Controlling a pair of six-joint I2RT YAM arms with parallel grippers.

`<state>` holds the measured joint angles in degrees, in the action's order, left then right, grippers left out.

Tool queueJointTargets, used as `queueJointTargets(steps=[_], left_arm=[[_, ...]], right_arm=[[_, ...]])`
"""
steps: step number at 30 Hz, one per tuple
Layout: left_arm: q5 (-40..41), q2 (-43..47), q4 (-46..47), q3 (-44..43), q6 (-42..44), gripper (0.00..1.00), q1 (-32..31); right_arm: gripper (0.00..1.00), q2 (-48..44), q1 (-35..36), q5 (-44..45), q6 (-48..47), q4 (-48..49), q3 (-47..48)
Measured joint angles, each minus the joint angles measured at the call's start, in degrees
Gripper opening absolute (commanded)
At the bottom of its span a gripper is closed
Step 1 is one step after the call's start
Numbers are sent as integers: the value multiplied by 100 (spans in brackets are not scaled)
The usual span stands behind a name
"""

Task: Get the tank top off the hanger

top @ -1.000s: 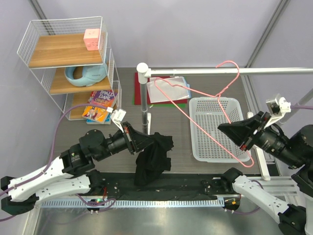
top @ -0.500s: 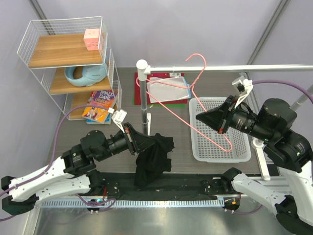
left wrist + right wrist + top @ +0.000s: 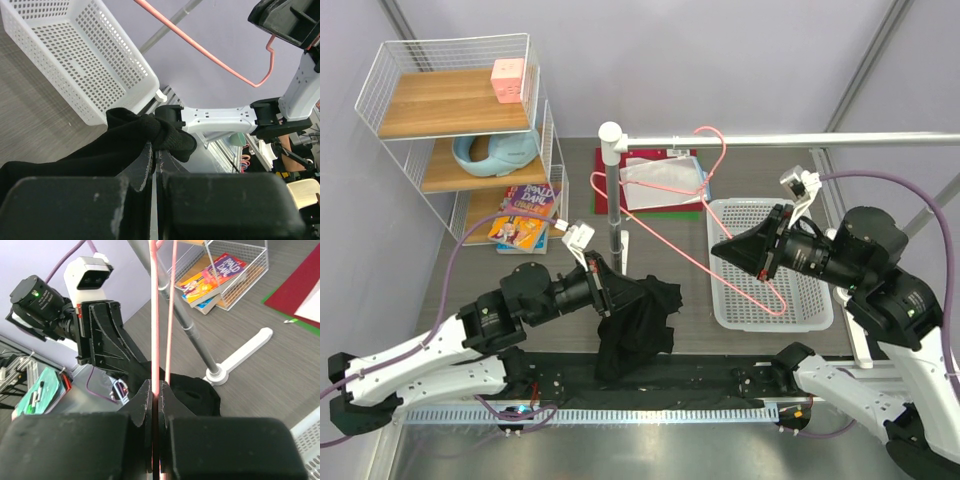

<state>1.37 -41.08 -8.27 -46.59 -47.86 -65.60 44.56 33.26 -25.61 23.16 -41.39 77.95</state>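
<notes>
The black tank top [image 3: 638,325] hangs free of the hanger, pinched in my left gripper [image 3: 620,296], low over the table's near edge. In the left wrist view the fabric [image 3: 125,145] bunches at the closed fingertips. The pink hanger [image 3: 665,215] is bare. My right gripper [image 3: 722,250] is shut on its wire and holds it in the air, its hook [image 3: 712,140] near the white rail [image 3: 790,143]. In the right wrist view the pink wire [image 3: 154,315] runs straight up out of the closed jaws, with the tank top [image 3: 192,392] below.
A white perforated basket [image 3: 760,265] sits under the right gripper. A white pole [image 3: 611,190] on a foot carries the rail. Red and green sheets [image 3: 655,185] lie behind it. A wire shelf [image 3: 460,130] with books, a pink cube and a blue neck pillow stands at the left.
My right gripper has swung left and down with the hanger, its hook now near the pole end of the rail. My left gripper has shifted slightly right with the tank top.
</notes>
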Motion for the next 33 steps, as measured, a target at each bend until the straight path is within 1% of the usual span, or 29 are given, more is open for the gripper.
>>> queueJointTargets(steps=[6, 9, 11, 12, 13, 14, 16, 17, 18, 20, 22, 23, 24, 25, 27, 28, 30, 33], left_arm=[[-44, -153, 46, 0, -42, 0, 0], [-55, -138, 125, 2, -116, 0, 0], [-57, -122, 166, 2, -142, 0, 0], [-57, -118, 184, 2, -146, 0, 0], [-57, -118, 205, 2, -155, 0, 0], [-57, -118, 221, 2, -162, 0, 0], [-114, -120, 232, 2, -173, 0, 0], [-133, -120, 236, 2, -175, 0, 0], [-157, -120, 240, 2, -179, 0, 0], [-181, -116, 245, 4, -190, 0, 0], [-195, -101, 254, 28, -201, 0, 0], [-199, -83, 254, 46, -214, 0, 0], [-205, -52, 254, 79, -236, 0, 0], [-208, -31, 254, 96, -251, 0, 0], [-219, 17, 251, 118, -271, 0, 0], [-234, 39, 251, 118, -273, 0, 0], [-267, 81, 254, 118, -278, 0, 0], [-308, 116, 275, 118, -293, 0, 0]], right_arm=[[2, 46, 0, -229, 225, 492, -411], [12, 46, 0, -332, 382, 758, -560], [15, 44, 0, -415, 485, 931, -636], [22, 44, 0, -459, 553, 1016, -686], [26, 44, 0, -496, 612, 1102, -741], [32, 44, 0, -522, 691, 1178, -804], [39, 17, 0, -551, 776, 1274, -918], [46, -13, 0, -555, 809, 1314, -962], [48, -50, 0, -546, 831, 1318, -999], [57, -131, 0, -496, 855, 1329, -1088], [63, -289, 0, -411, 848, 1300, -1185], [70, -358, 0, -372, 839, 1290, -1222], [74, -472, 0, -306, 820, 1255, -1266], [80, -560, 0, -243, 804, 1226, -1305], [87, -745, 0, -114, 758, 1156, -1362], [95, -876, 0, -35, 734, 1113, -1390], [100, -1178, 0, 155, 678, 984, -1434], [100, -1635, 0, 382, 603, 907, -1532]])
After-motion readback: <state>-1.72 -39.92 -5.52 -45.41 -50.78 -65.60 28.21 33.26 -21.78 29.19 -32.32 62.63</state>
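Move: Some 9 cm ahead, 4 cm left and 9 cm above the right hand, which grips the hanger by its near shoulder, is the spot on the rail for the hook. The rail post's top stands about 10 cm to the left of that spot, level with it. The tank top hangs from the left hand, its middle roughly 9 cm left, 4 cm back and 17 cm below the right hand. From the left hand the rail spot lies about 13 cm ahead, 7 cm right and 17 cm up. Easing the held hanger about 2.5 cm left and a little down to settle its hook on the rail, the right hand tilts slightly, then spreads its fingers from nearly shut to wide open, releasing the shoulder wire. Already opening, it turns back and withdraws right and backward, some 6 cm in all, away from the rail, swinging slightly clockwise. ##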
